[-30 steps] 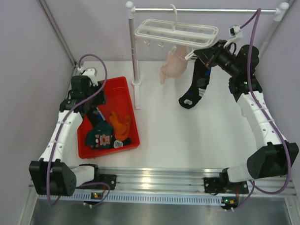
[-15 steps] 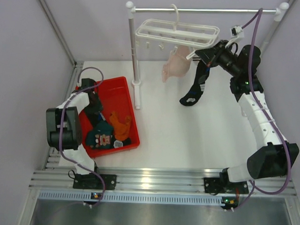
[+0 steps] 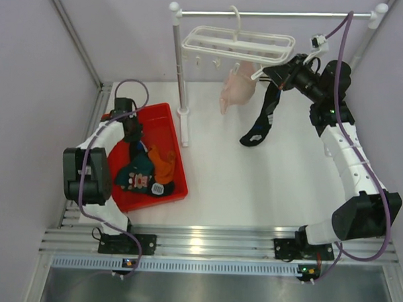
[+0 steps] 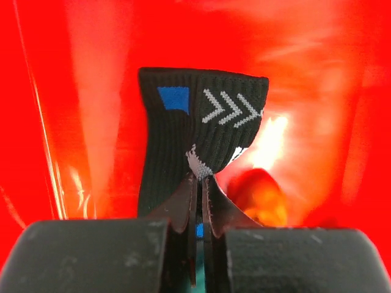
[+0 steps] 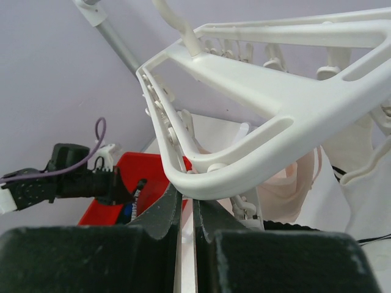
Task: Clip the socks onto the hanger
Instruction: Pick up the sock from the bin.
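The white hanger [image 3: 238,43] hangs from the rail by its hook. A pale pink sock [image 3: 235,89] dangles from its clips, and a black sock [image 3: 262,120] with white and blue patches hangs under its right corner. My right gripper [image 3: 269,74] is shut, its tips [image 5: 193,198] just under the hanger frame [image 5: 275,104]. Only a thin white sliver shows between them. In the red bin [image 3: 156,123], my left gripper [image 4: 200,177] is shut on a black sock [image 4: 201,122] with a blue patch and white chevrons. An orange sock [image 3: 163,159] and a teal face sock [image 3: 137,178] lie beside it.
A metal rail [image 3: 279,13] on white posts [image 3: 181,64] spans the back, and its left post stands next to the bin's far right corner. Purple walls close in both sides. The aluminium base rail [image 3: 205,240] runs along the near edge.
My left gripper has gone from open to shut on the black sock in the bin, after the arm swung in over it. The right gripper and the hanging black sock barely shifted.
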`<state>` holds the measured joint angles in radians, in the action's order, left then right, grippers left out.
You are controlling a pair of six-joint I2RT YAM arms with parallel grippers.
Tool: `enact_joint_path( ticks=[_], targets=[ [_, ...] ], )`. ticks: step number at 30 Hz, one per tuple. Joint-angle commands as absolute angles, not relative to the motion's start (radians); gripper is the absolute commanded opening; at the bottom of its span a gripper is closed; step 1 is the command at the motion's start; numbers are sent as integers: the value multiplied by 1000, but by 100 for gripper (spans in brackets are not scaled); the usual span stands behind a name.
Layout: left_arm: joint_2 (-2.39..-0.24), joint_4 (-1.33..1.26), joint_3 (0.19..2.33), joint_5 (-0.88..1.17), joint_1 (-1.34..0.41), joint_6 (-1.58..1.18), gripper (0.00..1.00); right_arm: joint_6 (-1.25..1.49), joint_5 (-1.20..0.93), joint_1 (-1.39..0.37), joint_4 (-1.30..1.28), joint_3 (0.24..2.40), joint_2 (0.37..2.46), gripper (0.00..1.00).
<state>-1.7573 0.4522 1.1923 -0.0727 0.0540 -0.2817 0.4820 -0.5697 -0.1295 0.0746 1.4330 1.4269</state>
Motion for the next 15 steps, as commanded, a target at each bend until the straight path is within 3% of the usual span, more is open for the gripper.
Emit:
enact_joint_path(
  ticks=[1, 6, 15],
  targets=[
    [-1536, 333, 1184, -26, 3, -160, 0, 466, -586, -120, 86, 1445, 1396, 0],
    [-1311, 242, 1105, 27, 5, -58, 0, 468, -589, -120, 87, 1447, 1396, 0],
    [-1117, 115, 1035, 201, 3, 146, 0, 489, -597, -120, 104, 1448, 1399, 0]
  ],
)
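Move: The navy sock is already pinched in the left hand, low over the bin; the white hanger it is bound for is about 8 cm ahead, 34 cm to the right and 36 cm up. Slightly below that hand, the orange sock lies some 8 cm back and 8 cm right, the teal sock about 10 cm back and 1 cm right. From the right hand, which holds the hanger's corner, its middle is roughly 8 cm ahead, 10 cm left, about level. Keeping its pinch just behind the navy sock's cuff, the left hand hauls the sock straight up off the bin floor, fast at first and slowing near the top, about 22 cm in all. It drifts a few centimetres right as the fingers tip upwards some 40 degrees and swing clockwise about 20; they stay shut. ##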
